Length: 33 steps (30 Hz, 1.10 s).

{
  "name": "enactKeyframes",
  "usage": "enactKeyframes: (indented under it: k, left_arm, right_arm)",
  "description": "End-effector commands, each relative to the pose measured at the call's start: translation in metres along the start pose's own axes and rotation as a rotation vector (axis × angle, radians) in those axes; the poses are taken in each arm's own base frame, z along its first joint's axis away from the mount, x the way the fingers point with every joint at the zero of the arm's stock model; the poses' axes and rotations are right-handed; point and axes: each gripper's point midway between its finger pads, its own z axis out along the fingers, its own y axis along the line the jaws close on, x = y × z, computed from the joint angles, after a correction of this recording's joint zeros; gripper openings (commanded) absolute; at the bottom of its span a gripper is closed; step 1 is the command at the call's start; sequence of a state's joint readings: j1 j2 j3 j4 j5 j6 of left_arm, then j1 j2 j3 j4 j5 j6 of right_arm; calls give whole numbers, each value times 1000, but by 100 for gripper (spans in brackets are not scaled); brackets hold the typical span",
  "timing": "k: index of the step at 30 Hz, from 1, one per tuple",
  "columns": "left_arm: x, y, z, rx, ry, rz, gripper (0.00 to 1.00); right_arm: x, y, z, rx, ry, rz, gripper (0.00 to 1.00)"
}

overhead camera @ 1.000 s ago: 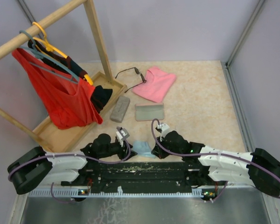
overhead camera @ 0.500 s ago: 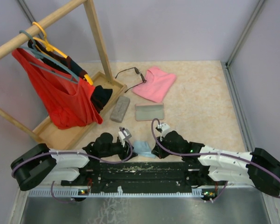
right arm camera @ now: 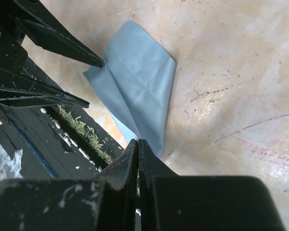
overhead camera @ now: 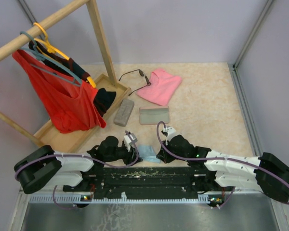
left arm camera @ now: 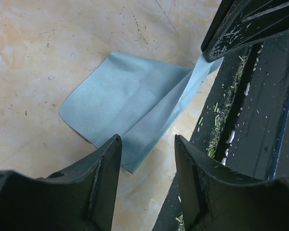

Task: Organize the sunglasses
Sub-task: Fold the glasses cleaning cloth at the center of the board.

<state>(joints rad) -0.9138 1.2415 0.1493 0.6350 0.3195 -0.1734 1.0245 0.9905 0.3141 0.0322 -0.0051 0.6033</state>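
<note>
A pair of thin dark-framed sunglasses point(overhead camera: 135, 76) lies at the back of the table, touching the left edge of a pink cloth point(overhead camera: 160, 85). A light-blue cloth point(overhead camera: 147, 152) point(left arm camera: 125, 103) point(right arm camera: 137, 84) lies near the front, between my two grippers. My right gripper point(overhead camera: 159, 156) point(right arm camera: 138, 142) point(left arm camera: 204, 55) is shut on the cloth's right corner and lifts that corner a little. My left gripper point(overhead camera: 136, 150) point(left arm camera: 147, 144) point(right arm camera: 96, 83) stands open just left of the cloth. The cloth's near corner lies between its fingertips.
A grey case point(overhead camera: 124, 112) and a flat grey-green case point(overhead camera: 154, 115) lie mid-table. At the left is a wooden rack point(overhead camera: 98, 38) with hangers, a red garment point(overhead camera: 62, 101) and a wooden base tray point(overhead camera: 62, 139). The black arm mount point(overhead camera: 144, 180) point(left arm camera: 260, 120) runs along the near edge.
My left gripper has slid to the right, closer to the light-blue cloth, and its jaws have narrowed slightly. The right gripper and the cloth have stayed put.
</note>
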Motion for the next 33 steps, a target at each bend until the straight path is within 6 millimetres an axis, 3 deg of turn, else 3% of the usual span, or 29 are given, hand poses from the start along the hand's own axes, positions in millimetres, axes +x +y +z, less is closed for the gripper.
enactKeyframes:
  k: [1,18,33]
  left_arm:
    - [-9,-1,3,12,-13,26,53]
    - [-6,9,8,-40,18,24,39]
    - [-12,6,3,-29,-7,46,7]
  right_arm:
    - [-23,9,0,-17,-70,16,0]
    - [-24,11,1,-25,-70,24,0]
    - [-25,12,3,-29,-67,19,0]
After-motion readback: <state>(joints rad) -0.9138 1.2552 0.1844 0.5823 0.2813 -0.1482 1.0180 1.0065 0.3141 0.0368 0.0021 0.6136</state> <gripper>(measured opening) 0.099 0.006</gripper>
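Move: The near left corner of the cleaning cloth lies almost at the left hand's open fingertips, about 1 cm ahead and 1 cm below. The cloth's middle is some 4 cm ahead and 4 cm to the right. The open glasses case stands about 22 cm ahead and 8 cm right; the grey case is about 22 cm ahead and 7 cm left. From the right hand, already shut on the near right corner, that left corner lies roughly 9 cm left, 1 cm back and 2 cm lower. Slowly, the left hand eases forward about 1 cm over the cloth's near left corner while sinking just under 1 cm, its fingers closing from about half open to nearly shut so that they pinch the cloth. At the very end it starts to lift, by about half a centimetre. The right hand stays in place, shut, keeping its hold on the near right corner. ##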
